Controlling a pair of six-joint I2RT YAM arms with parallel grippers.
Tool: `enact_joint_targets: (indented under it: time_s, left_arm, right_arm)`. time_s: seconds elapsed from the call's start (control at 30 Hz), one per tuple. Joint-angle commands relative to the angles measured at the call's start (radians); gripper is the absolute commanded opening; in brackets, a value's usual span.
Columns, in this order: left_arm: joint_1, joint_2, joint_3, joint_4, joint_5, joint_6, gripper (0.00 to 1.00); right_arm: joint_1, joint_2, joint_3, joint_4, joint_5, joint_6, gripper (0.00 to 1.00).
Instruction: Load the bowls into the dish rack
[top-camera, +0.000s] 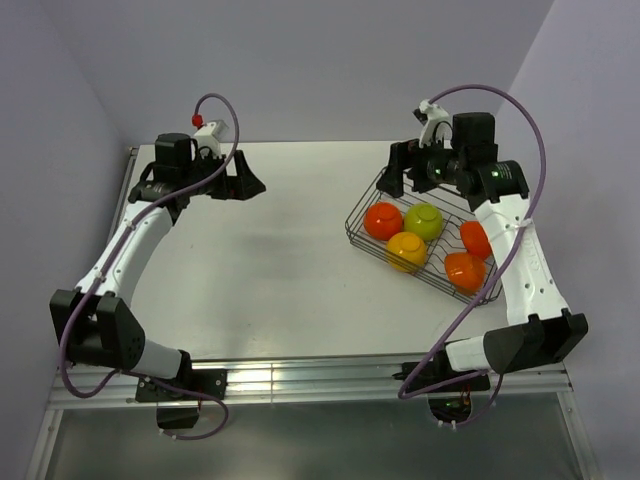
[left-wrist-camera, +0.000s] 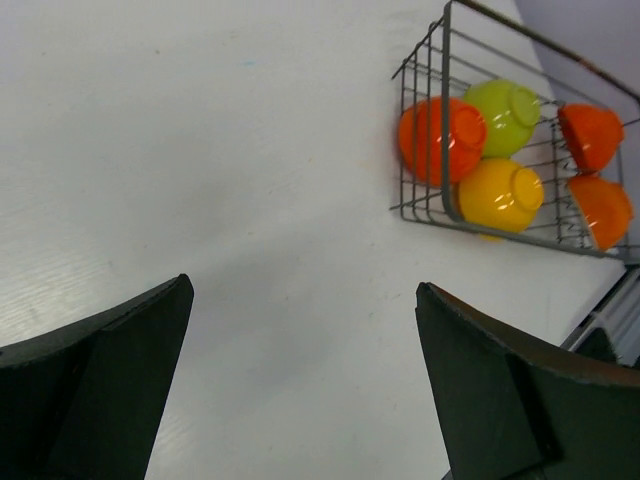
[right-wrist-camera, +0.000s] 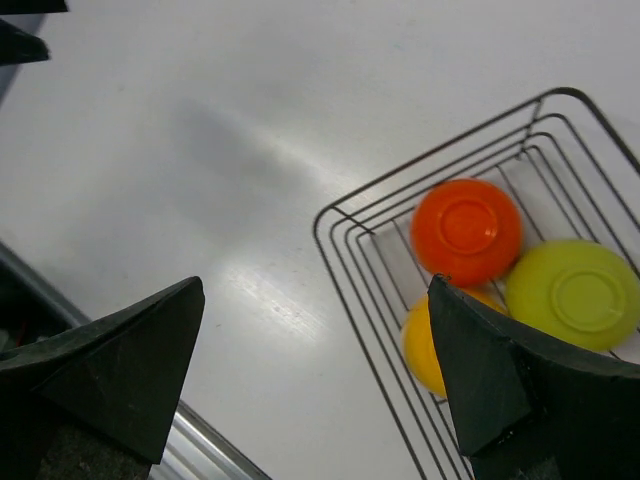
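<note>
The dark grey wire dish rack (top-camera: 349, 232) stands at the right of the table. In it lie a red-orange bowl (top-camera: 382, 220), a lime green bowl (top-camera: 424, 221), a yellow-orange bowl (top-camera: 406, 250) and two more red-orange bowls (top-camera: 476, 240) (top-camera: 465, 271), mostly upside down or tilted. No white bowl is in view. My right gripper (top-camera: 393, 185) is open and empty, above the rack's far left corner (right-wrist-camera: 316, 225). My left gripper (top-camera: 250, 185) is open and empty over the far left of the table, far from the rack (left-wrist-camera: 445, 100).
Bare white table (top-camera: 270, 270) lies between the two arms. Lilac walls close in the back and both sides. A metal rail (top-camera: 300, 378) runs along the near edge by the arm bases.
</note>
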Motion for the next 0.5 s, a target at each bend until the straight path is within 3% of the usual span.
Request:
enact_joint_targets:
  time_s: [0.0, 0.17, 0.47]
  left_arm:
    - [0.015, -0.076, 0.04, -0.129, -0.037, 0.159, 0.99]
    - [0.068, -0.119, -0.014, -0.261, 0.09, 0.331, 1.0]
    - [0.068, -0.26, -0.206, -0.221, -0.086, 0.394, 0.99]
  right_arm:
    - [-0.017, -0.049, -0.072, 0.141, -0.256, 0.03, 1.0]
    - [-0.019, -0.048, -0.255, 0.247, -0.293, 0.083, 1.0]
    - [-0.009, -0.152, -0.453, 0.293, -0.263, 0.064, 1.0]
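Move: The loaded yellow bowl lies about 5 cm back, 4 cm right and 26 cm below the right hand. At similar depth, the red bowl sits roughly 3 cm ahead and 2 cm left of that hand, the green bowl 3 cm ahead and 8 cm right. From the left hand, the yellow bowl is some 39 cm right, 8 cm back and 20 cm below. Empty and open, the right hand sinks about 10 cm towards the rack; the left retreats back-left some 9 cm. ##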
